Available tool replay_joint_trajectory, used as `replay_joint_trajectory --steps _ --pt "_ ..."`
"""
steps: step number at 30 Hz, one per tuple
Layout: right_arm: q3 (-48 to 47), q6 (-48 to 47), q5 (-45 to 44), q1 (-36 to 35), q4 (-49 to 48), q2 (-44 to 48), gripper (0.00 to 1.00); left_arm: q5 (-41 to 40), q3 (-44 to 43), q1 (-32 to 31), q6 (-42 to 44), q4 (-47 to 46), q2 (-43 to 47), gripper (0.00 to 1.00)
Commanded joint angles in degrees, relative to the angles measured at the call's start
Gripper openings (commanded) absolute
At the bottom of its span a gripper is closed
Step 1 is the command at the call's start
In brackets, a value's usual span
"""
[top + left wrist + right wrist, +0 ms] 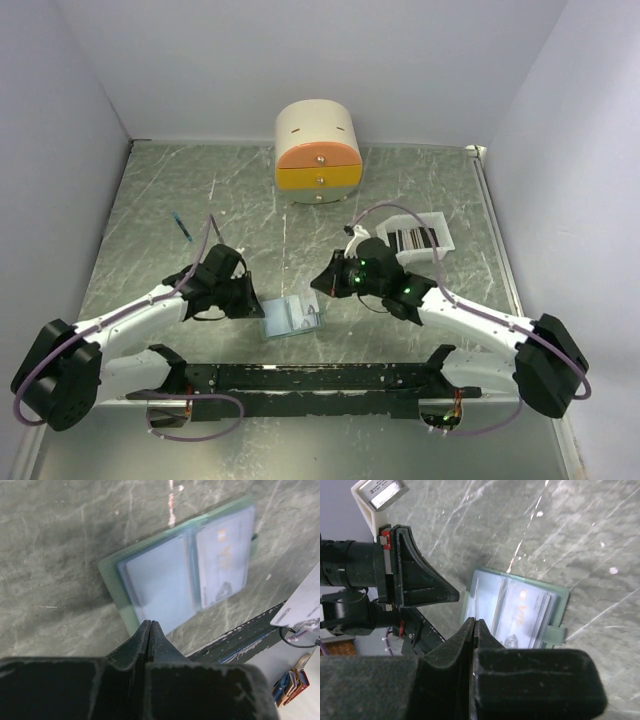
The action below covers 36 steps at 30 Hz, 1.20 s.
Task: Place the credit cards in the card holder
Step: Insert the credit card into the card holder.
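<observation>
The card holder [293,317] lies open on the table, grey-green with pale blue pockets [160,580]. One pale credit card [222,562] sits inside a pocket [527,612]. My left gripper [256,300] is shut, its tips [150,623] beside the holder's corner. My right gripper [322,284] hangs over the other pocket, shut [475,621] on a credit card seen edge-on as a thin pale line [476,597]. More striped credit cards [410,238] lie in the white tray.
The white tray [440,228] stands at the right, behind my right arm. A round cream-and-orange drawer box [318,150] is at the back centre. A blue pen [181,227] lies at the left. A black rail [320,378] runs along the near edge.
</observation>
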State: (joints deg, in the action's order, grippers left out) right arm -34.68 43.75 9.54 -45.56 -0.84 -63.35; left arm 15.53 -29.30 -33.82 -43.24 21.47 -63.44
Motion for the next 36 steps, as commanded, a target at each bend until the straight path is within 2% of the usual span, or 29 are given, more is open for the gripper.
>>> replay_joint_trajectory --steps 1,8,17,36 --pt "1.22 4.4 0.29 -3.17 -8.99 -3.77 0.0 1.75 2.05 0.29 -1.56 -5.86 -2.26 0.07" --pt "1.77 5.42 -0.33 -5.91 -14.13 -10.44 0.0 1.14 3.19 0.25 -0.79 -6.83 -4.84 0.08" --pt "1.99 4.71 -1.99 -6.16 -14.82 -14.64 0.0 -1.18 4.32 0.27 -1.4 -6.2 -6.34 0.09" --pt "0.24 12.98 -8.61 -6.12 -6.97 -16.98 0.0 -2.4 4.01 0.25 -1.48 -5.56 -7.49 0.1"
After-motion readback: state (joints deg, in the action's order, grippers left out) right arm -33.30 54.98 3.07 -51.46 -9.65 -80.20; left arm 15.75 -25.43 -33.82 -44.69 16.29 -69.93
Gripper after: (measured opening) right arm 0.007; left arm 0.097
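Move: The right hand, holding the card, has the card holder's right page about 13 cm below it, some 2 cm left and 3 cm back. The left page lies roughly 9 cm left and 4 cm back at that same level, and the white box is about 22 cm right and 17 cm ahead. The holder's left edge is some 4 cm below the nearly shut left fingers and 1 cm back; from them the left page is about 3 cm right. The left fingertips come down onto the holder's left edge, sinking about 3.5 cm with a slight draw back, then stay there, nearly shut. The right hand keeps its grip on the card and lowers it about 8 cm towards the right page beside the fold, swinging left some 4 cm at first, then easing back right by 1 cm as the wrist tips down about 10 degrees and turns slightly clockwise. ##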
